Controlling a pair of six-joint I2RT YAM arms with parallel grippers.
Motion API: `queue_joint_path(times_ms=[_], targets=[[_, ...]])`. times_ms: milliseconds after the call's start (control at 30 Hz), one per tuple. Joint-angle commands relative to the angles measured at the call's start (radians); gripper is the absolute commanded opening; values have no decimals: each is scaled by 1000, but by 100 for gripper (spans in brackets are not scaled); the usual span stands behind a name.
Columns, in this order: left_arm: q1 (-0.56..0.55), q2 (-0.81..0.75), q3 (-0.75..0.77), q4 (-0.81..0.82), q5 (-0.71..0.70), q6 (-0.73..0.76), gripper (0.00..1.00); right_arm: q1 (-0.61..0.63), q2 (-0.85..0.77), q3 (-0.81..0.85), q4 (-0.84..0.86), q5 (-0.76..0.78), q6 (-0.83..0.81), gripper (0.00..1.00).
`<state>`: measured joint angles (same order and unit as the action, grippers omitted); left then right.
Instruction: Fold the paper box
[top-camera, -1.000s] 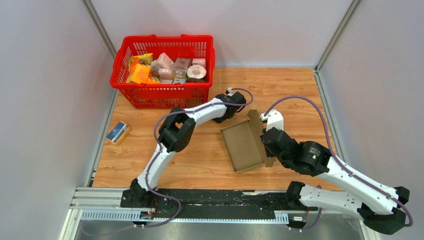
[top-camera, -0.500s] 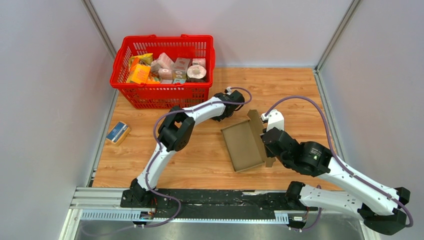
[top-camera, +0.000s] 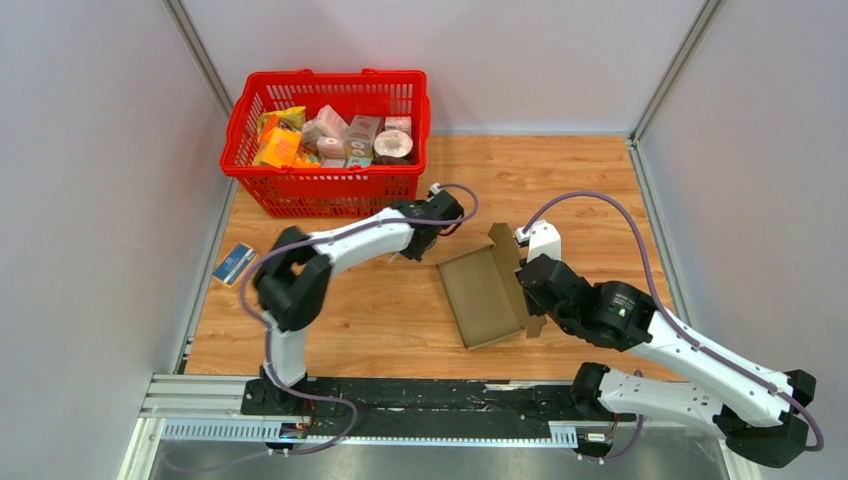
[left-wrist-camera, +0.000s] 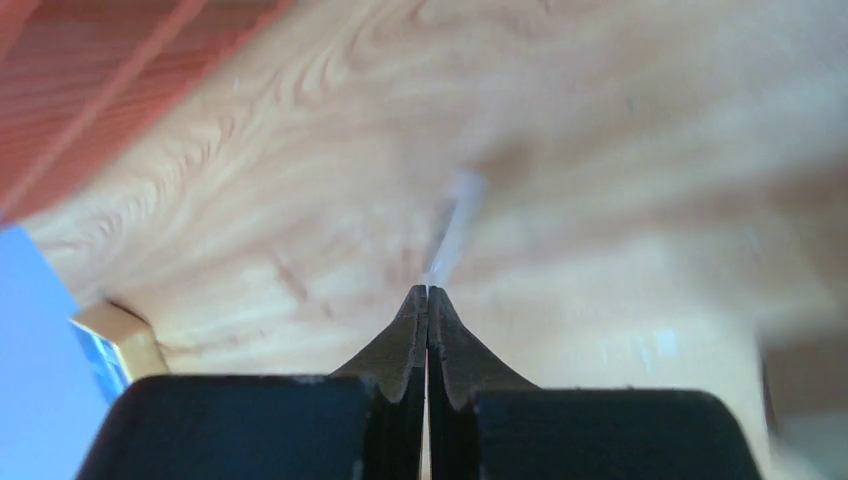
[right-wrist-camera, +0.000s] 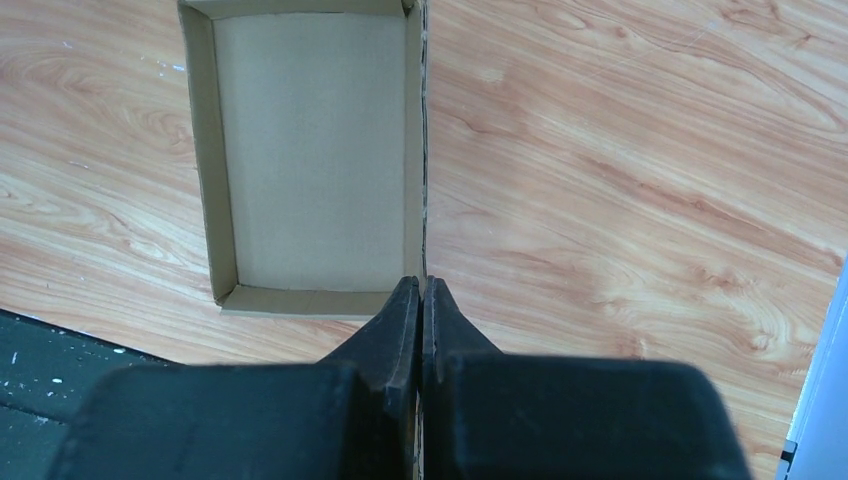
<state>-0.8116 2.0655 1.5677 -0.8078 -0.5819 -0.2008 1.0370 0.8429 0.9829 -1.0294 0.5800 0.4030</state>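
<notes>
The paper box (top-camera: 484, 297) is brown cardboard, folded into a shallow open tray on the wooden table, with one flap standing up along its right side. In the right wrist view the paper box (right-wrist-camera: 315, 150) shows its bare floor and low walls. My right gripper (top-camera: 531, 312) is shut on the upright right flap near the box's near corner; in the right wrist view the gripper (right-wrist-camera: 421, 283) has the thin cardboard edge running into its jaws. My left gripper (top-camera: 412, 246) is shut and empty, left of the box and apart from it; in the left wrist view the gripper (left-wrist-camera: 428, 292) is over bare wood.
A red basket (top-camera: 300, 190) full of groceries stands at the back left. A small blue-and-tan packet (top-camera: 236, 265) lies by the left wall and also shows in the left wrist view (left-wrist-camera: 110, 340). Grey walls enclose the table (top-camera: 560, 180). A black rail (top-camera: 420, 395) runs along the front.
My left arm has swung left, away from the box, its elbow now far to the left. The box and my right gripper have shifted slightly left.
</notes>
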Motion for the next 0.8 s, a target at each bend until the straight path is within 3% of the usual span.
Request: queue_joint_path(times_ms=[0,167,367,600,767], targets=[[-4,-433,-191,101,220,-113,0,-3,15,3,58,-22,-3,0],[14,-770,-412,185,511,-215,0,-6,31,-6,89,-32,19,0],[26,-979,-596,424,812,-431,0,-34,73,3,132,-69,97,0],[26,-924,-797,885,973,-756,0,-52,137,0,177,-131,117,0],[25,-690,-887,1221,1022,-887,0,-57,140,5,187,-152,109,0]])
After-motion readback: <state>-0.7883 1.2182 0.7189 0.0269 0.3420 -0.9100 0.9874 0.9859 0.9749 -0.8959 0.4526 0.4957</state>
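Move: The left hand, already holding the small white packet, has the open box tray about 10 cm back and 13 cm to its right, 3 cm below. The raised lid stands some 18 cm to that hand's right and 9 cm back, its middle 5 cm higher; the red basket is about 24 cm ahead and 17 cm left. From the right hand, which pinches the lid's edge flap, the tray's middle lies roughly 7 cm ahead, 5 cm left and 16 cm down. Up and back, the left hand sweeps the pinched packet some 15 cm each way, then swings about 9 cm right and sinks a little towards the space over the tray, rolling around 80 degrees so that its fingers end pointing right. The right hand keeps its pinch on the lid and draws it about 4 cm left and slightly down. ##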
